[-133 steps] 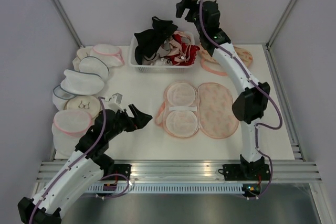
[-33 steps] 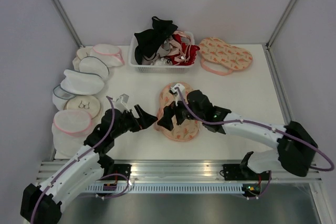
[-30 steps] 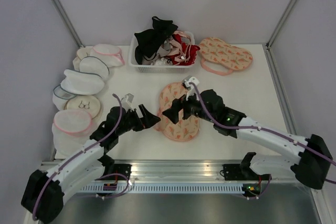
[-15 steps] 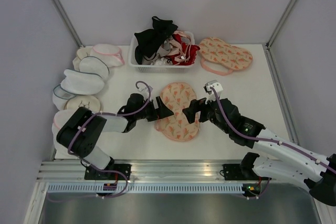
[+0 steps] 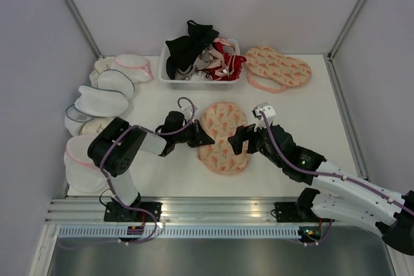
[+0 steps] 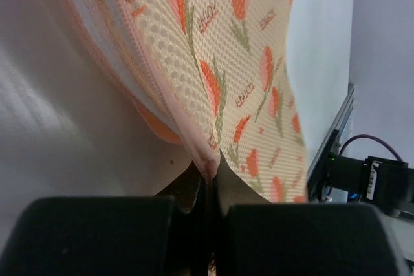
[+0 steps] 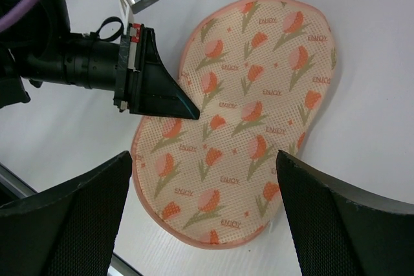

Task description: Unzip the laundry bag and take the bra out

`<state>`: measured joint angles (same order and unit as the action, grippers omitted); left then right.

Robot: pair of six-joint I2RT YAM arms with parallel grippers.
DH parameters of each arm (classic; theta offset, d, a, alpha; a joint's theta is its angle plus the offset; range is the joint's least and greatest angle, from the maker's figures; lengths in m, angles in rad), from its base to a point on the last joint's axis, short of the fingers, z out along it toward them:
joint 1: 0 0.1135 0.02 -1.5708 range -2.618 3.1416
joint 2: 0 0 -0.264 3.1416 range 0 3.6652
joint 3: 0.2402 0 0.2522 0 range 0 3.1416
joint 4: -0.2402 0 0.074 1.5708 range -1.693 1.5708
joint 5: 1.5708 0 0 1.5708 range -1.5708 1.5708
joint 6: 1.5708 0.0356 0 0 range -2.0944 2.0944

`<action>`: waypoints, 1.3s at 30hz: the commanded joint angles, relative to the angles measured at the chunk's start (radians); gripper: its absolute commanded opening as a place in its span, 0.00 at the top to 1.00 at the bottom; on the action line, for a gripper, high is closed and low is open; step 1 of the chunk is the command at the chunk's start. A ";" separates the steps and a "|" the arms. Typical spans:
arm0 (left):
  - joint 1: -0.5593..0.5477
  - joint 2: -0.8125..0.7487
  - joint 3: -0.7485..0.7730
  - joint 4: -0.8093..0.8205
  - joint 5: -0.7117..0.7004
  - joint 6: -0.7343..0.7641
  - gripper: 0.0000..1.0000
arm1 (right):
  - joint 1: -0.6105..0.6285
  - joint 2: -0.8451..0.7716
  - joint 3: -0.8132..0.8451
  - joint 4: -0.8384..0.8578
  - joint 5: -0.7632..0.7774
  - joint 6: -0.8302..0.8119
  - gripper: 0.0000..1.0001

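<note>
The laundry bag [image 5: 223, 135] lies folded in half at the table's middle, peach mesh with a red-green print and a pink trim. My left gripper [image 5: 204, 140] reaches in low from the left and is shut on the bag's pink edge [image 6: 208, 159], which runs in between its fingers. My right gripper [image 5: 238, 139] hovers well above the bag's right side, open, with the printed mesh [image 7: 239, 114] showing between its wide fingers. The left gripper [image 7: 165, 98] shows there too, at the bag's left rim. A black bra [image 5: 186, 48] drapes over the white basket's left side.
The white basket [image 5: 194, 83] of red, pink and grey garments stands at the back. A second printed pouch [image 5: 278, 67] lies back right. White mesh round pouches [image 5: 103, 101] are piled along the left edge. Frame posts stand at both back corners.
My left gripper has slid right along the table to the bag's edge and shut on it. The right gripper has come far forward and down over the bag and stays open.
</note>
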<state>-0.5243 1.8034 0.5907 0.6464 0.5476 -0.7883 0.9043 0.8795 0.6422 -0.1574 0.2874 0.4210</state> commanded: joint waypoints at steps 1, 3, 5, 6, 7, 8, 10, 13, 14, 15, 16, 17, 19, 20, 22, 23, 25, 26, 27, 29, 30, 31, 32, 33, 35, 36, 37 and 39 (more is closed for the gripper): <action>0.070 -0.136 0.047 -0.078 -0.041 0.041 0.98 | 0.001 -0.033 -0.004 0.001 0.015 0.009 0.04; 0.130 -0.237 0.079 -0.198 -0.066 0.064 0.98 | 0.001 -0.039 0.001 -0.008 0.012 0.007 0.05; 0.258 -0.292 0.104 -0.269 -0.058 0.061 0.98 | 0.001 -0.046 0.004 -0.014 0.012 0.006 0.05; 0.306 -0.333 0.132 -0.295 -0.048 0.057 0.98 | 0.001 -0.048 0.004 -0.014 0.010 0.002 0.04; 0.396 -0.357 0.141 -0.330 -0.025 0.051 0.98 | 0.001 -0.050 0.002 -0.016 0.012 0.001 0.04; 0.438 -0.377 0.153 -0.355 -0.020 0.054 0.98 | 0.001 -0.050 0.002 -0.013 0.007 -0.001 0.05; 0.522 -0.455 0.188 -0.453 -0.082 0.073 0.98 | 0.001 -0.045 0.004 -0.004 -0.002 -0.007 0.05; 0.618 -0.599 0.204 -0.557 -0.294 0.124 0.98 | 0.001 -0.028 0.016 -0.007 -0.020 -0.016 0.05; 0.630 -0.648 0.210 -0.639 -0.381 0.164 0.98 | 0.001 -0.018 0.023 -0.011 -0.025 -0.019 0.05; 0.633 -0.692 0.205 -0.689 -0.467 0.184 0.98 | 0.001 -0.013 0.027 -0.011 -0.033 -0.024 0.05; 0.633 -0.788 0.195 -0.711 -0.627 0.196 0.98 | 0.001 -0.008 0.030 -0.011 -0.040 -0.036 0.05; 0.632 -0.833 0.176 -0.729 -0.696 0.187 0.98 | 0.002 0.004 0.037 -0.013 -0.045 -0.042 0.04; 0.633 -0.953 0.104 -0.737 -0.863 0.167 0.98 | 0.001 0.030 0.050 -0.013 -0.057 -0.057 0.05; 0.630 -0.987 0.072 -0.776 -0.930 0.135 0.98 | 0.001 0.039 0.062 -0.019 -0.065 -0.060 0.05; 0.630 -1.073 0.044 -0.801 -1.087 0.101 0.98 | 0.001 0.064 0.076 -0.024 -0.079 -0.070 0.05; 0.630 -1.091 0.023 -0.810 -1.122 0.095 0.98 | 0.001 0.070 0.077 -0.021 -0.091 -0.071 0.05; 0.630 -1.093 0.020 -0.846 -1.231 0.036 0.98 | -0.001 0.090 0.085 -0.025 -0.108 -0.074 0.05; 0.632 -1.080 0.033 -0.878 -1.259 0.015 0.98 | 0.001 0.096 0.089 -0.028 -0.116 -0.077 0.05; 0.632 -1.063 0.043 -0.918 -1.294 0.005 0.98 | -0.001 0.101 0.094 -0.031 -0.120 -0.077 0.05; 0.632 -1.011 0.066 -0.964 -1.322 -0.046 0.90 | -0.001 0.110 0.108 -0.047 -0.131 -0.079 0.05; 0.632 -0.995 0.073 -1.014 -1.348 -0.070 0.59 | -0.001 0.111 0.112 -0.051 -0.137 -0.080 0.05; 0.632 -0.986 0.078 -1.037 -1.353 -0.128 0.38 | -0.001 0.114 0.117 -0.056 -0.145 -0.083 0.05; 0.633 -0.971 0.087 -1.056 -1.351 -0.149 0.23 | -0.001 0.116 0.120 -0.057 -0.143 -0.085 0.04; 0.633 -0.966 0.090 -1.062 -1.310 -0.149 0.05 | 0.001 0.118 0.122 -0.057 -0.145 -0.083 0.04; 0.633 -0.955 0.101 -1.059 -1.243 -0.154 0.02 | -0.001 0.125 0.126 -0.062 -0.143 -0.082 0.04; 0.635 -0.945 0.106 -1.053 -1.170 -0.144 0.00 | -0.001 0.130 0.129 -0.064 -0.143 -0.079 0.03; 0.635 -0.940 0.116 -1.039 -1.132 -0.123 0.01 | -0.001 0.130 0.132 -0.071 -0.142 -0.076 0.03; 0.633 -0.944 0.118 -1.007 -0.971 -0.062 0.01 | -0.001 0.124 0.128 -0.065 -0.128 -0.061 0.02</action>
<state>0.1097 0.8642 0.6518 -0.3931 -0.6258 -0.8757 0.9043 1.0058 0.7334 -0.2157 0.1543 0.3523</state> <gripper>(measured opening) 0.993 0.976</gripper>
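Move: Pinched in the left fingers by its left-hand hem is the tulip-print laundry bag, its middle about 6 cm to that hand's right. The bag pile it is taken to lies some 44 cm left, level with the hand; there the pink-rimmed bag sits about 48 cm left and 9 cm back, the blue-rimmed bag 43 cm left and 16 cm ahead. From the right hand the pile is roughly 54 cm left, 18 cm below. Sweeping the pinched tulip-print bag up off the table, the left hand first reaches about 12 cm forward, then swings back in while carrying on left, some 40 cm in all and over 20 cm up, the wrist turning roughly 95 degrees counter-clockwise. Above the bag pile it sinks about 9 cm and the fingers open wide to let the hem go. ##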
